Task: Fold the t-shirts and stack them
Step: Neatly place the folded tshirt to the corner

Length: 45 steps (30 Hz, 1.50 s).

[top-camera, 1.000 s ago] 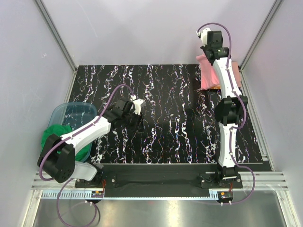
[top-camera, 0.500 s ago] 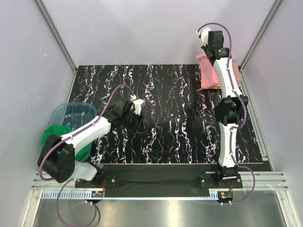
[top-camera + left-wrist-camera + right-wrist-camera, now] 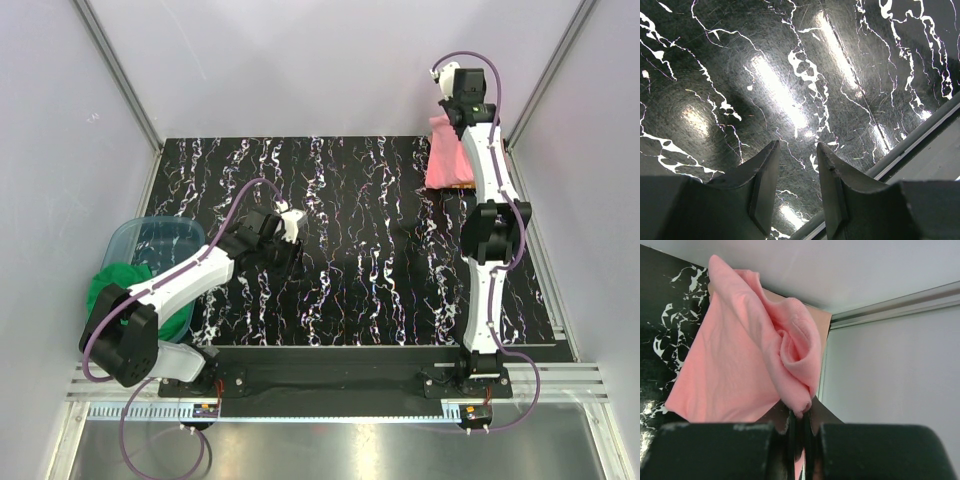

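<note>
A bright pink t-shirt (image 3: 444, 165) lies bunched in the table's far right corner. My right gripper (image 3: 801, 415) is shut on a rolled fold of it (image 3: 740, 365) and holds that fold up close to the corner walls. A duller salmon edge (image 3: 823, 324) shows behind the pink cloth, and a small orange and dark patch (image 3: 459, 185) peeks out under its near edge. My left gripper (image 3: 797, 150) hangs open over the black marbled table (image 3: 360, 250) left of centre, with nothing between its fingers.
A clear blue tub (image 3: 150, 243) stands at the left table edge, and green cloth (image 3: 118, 288) spills from it beside the left arm's base. Grey walls and aluminium rails (image 3: 525, 100) close in the back and both sides.
My right gripper has moved right toward the corner, with the pink cloth in it. The left arm has not moved.
</note>
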Available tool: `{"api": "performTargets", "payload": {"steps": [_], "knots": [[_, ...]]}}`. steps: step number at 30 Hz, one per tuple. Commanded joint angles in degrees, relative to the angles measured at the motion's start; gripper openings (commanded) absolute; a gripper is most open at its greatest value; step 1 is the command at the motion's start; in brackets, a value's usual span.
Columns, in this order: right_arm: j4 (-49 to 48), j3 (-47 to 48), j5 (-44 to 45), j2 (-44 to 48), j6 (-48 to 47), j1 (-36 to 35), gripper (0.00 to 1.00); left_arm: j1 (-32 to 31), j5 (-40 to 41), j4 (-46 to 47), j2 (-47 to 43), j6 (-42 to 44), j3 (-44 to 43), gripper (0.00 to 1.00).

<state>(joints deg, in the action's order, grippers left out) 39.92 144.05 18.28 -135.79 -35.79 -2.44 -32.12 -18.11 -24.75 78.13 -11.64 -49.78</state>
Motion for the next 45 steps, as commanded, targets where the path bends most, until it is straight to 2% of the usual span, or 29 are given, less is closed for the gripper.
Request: {"api": "performTargets", "payload": {"steps": [1, 22, 45], "knots": [[-4.76, 0.97, -0.7, -0.26, -0.95, 0.5, 0.0, 0.3, -1.67, 1.11, 0.01, 0.04, -0.58, 0.41], [-7.75, 7.12, -3.69, -8.7, -0.86, 4.11, 0.0, 0.3, -1.84, 1.02, 3.26, 0.39, -1.64, 0.41], [-16.54, 11.69, -6.77, -16.61, -1.47, 7.53, 0.0, 0.48, -1.32, -0.03, 9.67, 0.65, -4.62, 0.4]]}}
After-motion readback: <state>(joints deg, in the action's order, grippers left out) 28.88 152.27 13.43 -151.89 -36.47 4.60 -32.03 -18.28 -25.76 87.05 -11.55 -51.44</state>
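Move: The right hand already pinches the pink t-shirt. The folded salmon t-shirt it is being laid on has its middle about 7 cm ahead, level sideways and some 22 cm below. The table's far right corner is roughly 15 cm ahead and 13 cm to the right, 24 cm down. From the left hand, the salmon t-shirt lies about 46 cm ahead and 50 cm to the right, some 8 cm lower. The right hand lowers its pinched t-shirt some 9 cm, right and forward towards the corner; left sinks 4. ##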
